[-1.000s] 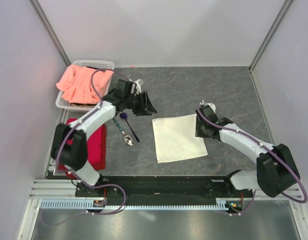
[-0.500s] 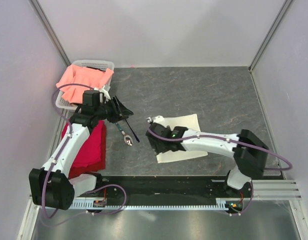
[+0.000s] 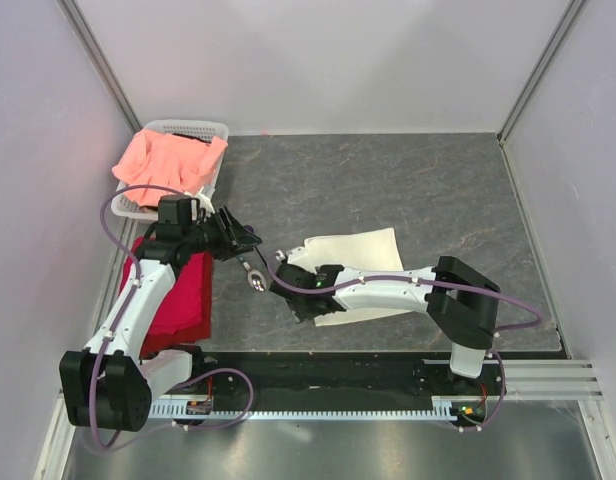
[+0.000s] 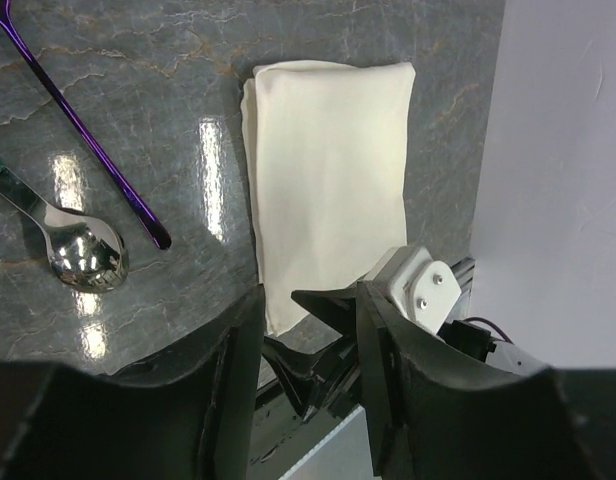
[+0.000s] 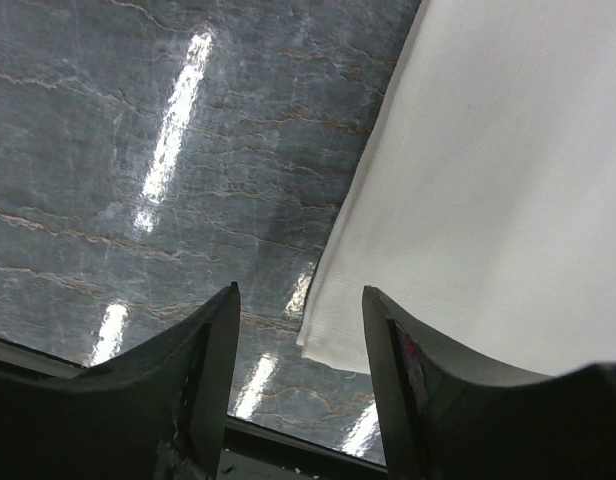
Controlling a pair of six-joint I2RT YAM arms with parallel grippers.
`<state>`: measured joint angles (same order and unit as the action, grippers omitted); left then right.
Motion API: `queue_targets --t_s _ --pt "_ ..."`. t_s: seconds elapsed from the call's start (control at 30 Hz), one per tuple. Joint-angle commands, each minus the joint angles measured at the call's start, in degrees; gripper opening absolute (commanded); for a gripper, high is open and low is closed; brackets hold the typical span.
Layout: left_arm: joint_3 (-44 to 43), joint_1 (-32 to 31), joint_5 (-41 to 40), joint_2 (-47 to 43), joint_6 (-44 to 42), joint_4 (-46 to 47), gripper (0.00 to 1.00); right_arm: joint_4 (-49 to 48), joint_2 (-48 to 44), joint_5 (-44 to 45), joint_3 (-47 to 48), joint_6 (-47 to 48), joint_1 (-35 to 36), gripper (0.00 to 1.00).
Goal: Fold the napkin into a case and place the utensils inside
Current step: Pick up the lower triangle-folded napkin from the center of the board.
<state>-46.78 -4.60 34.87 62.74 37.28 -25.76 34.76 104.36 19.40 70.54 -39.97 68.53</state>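
Note:
The napkin [image 3: 360, 252] [image 4: 328, 170] lies on the grey table as a folded cream-white rectangle. Left of it lie the utensils: a slim purple-handled piece [image 4: 88, 140] and a spoon [image 3: 256, 281] with a shiny bowl [image 4: 85, 258]. My right gripper [image 3: 293, 295] [image 5: 303, 400] is open just over the napkin's near left corner [image 5: 333, 340], with that corner showing between its fingers and apart from them. My left gripper [image 3: 243, 243] [image 4: 308, 380] hangs open and empty above the utensils' far end. The right arm covers the napkin's middle in the top view.
A white basket [image 3: 188, 127] holding a salmon-pink cloth [image 3: 168, 160] stands at the back left. A red cloth [image 3: 178, 290] lies at the table's left edge beneath the left arm. Pale walls close in the table on three sides.
The right arm has swung left across the napkin, from its far right corner to its near left corner, jaws now open. The left arm has drawn back left toward the red cloth.

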Motion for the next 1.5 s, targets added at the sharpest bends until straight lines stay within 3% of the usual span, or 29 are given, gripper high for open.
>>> queue_targets --t_s 0.0,0.43,0.53,0.67,0.77,1.0,1.13,1.47 --pt "-0.1 0.6 3.4 -0.3 -1.1 0.7 0.49 -1.3 0.1 1.6 -1.2 -2.7 0.3 0.57" --pt "0.6 1.5 5.2 1.7 -1.9 1.3 0.49 -5.4 1.1 -0.1 -8.5 -5.3 0.2 0.56" --pt "0.9 1.8 6.5 1.5 -2.1 1.8 0.50 -7.5 1.2 -1.1 -10.6 -6.0 0.4 0.45" --pt "1.6 1.9 7.4 1.4 -1.4 3.4 0.58 -7.7 2.1 -1.0 -10.3 -5.8 0.6 0.14" --pt "1.4 1.8 10.2 3.2 -1.2 4.0 0.60 -7.8 0.5 -0.2 -9.7 -5.4 0.9 0.00" --pt "2.0 0.7 13.8 7.0 1.4 7.6 0.66 -11.1 -10.7 -2.1 -12.1 -4.3 -0.3 0.00" --pt "2.2 -2.3 13.1 9.0 5.0 11.1 0.68 -18.1 -20.1 -10.6 -18.6 -4.9 -3.7 0.00" --pt "-1.3 -11.7 0.0 17.3 12.1 14.9 0.73 -36.4 -36.9 -28.1 -38.1 -10.8 -18.1 0.00"
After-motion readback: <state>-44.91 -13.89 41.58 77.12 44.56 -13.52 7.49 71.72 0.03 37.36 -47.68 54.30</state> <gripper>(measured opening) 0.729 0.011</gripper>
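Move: The napkin's near left corner lies almost under the right hand, roughly 3 cm below and 1 cm back and right; the napkin's middle is about 9 cm ahead and 10 cm right. The silver spoon is some 12 cm ahead and 14 cm left of that hand, the purple ladle 13 ahead and 10 left. From the left hand the corner lies about 18 cm back, 10 right and 16 below; the ladle is 3 cm back and 16 below, level sideways. The napkin's near left corner is pinched by the right hand, which sinks a little over 2 cm, shuts its fingers on the cloth, then lifts it about 7 cm while drawing right and tilting some 30 degrees, fingers swinging to point left. Late on, the left hand goes right and down towards the raised corner, opening wider. ##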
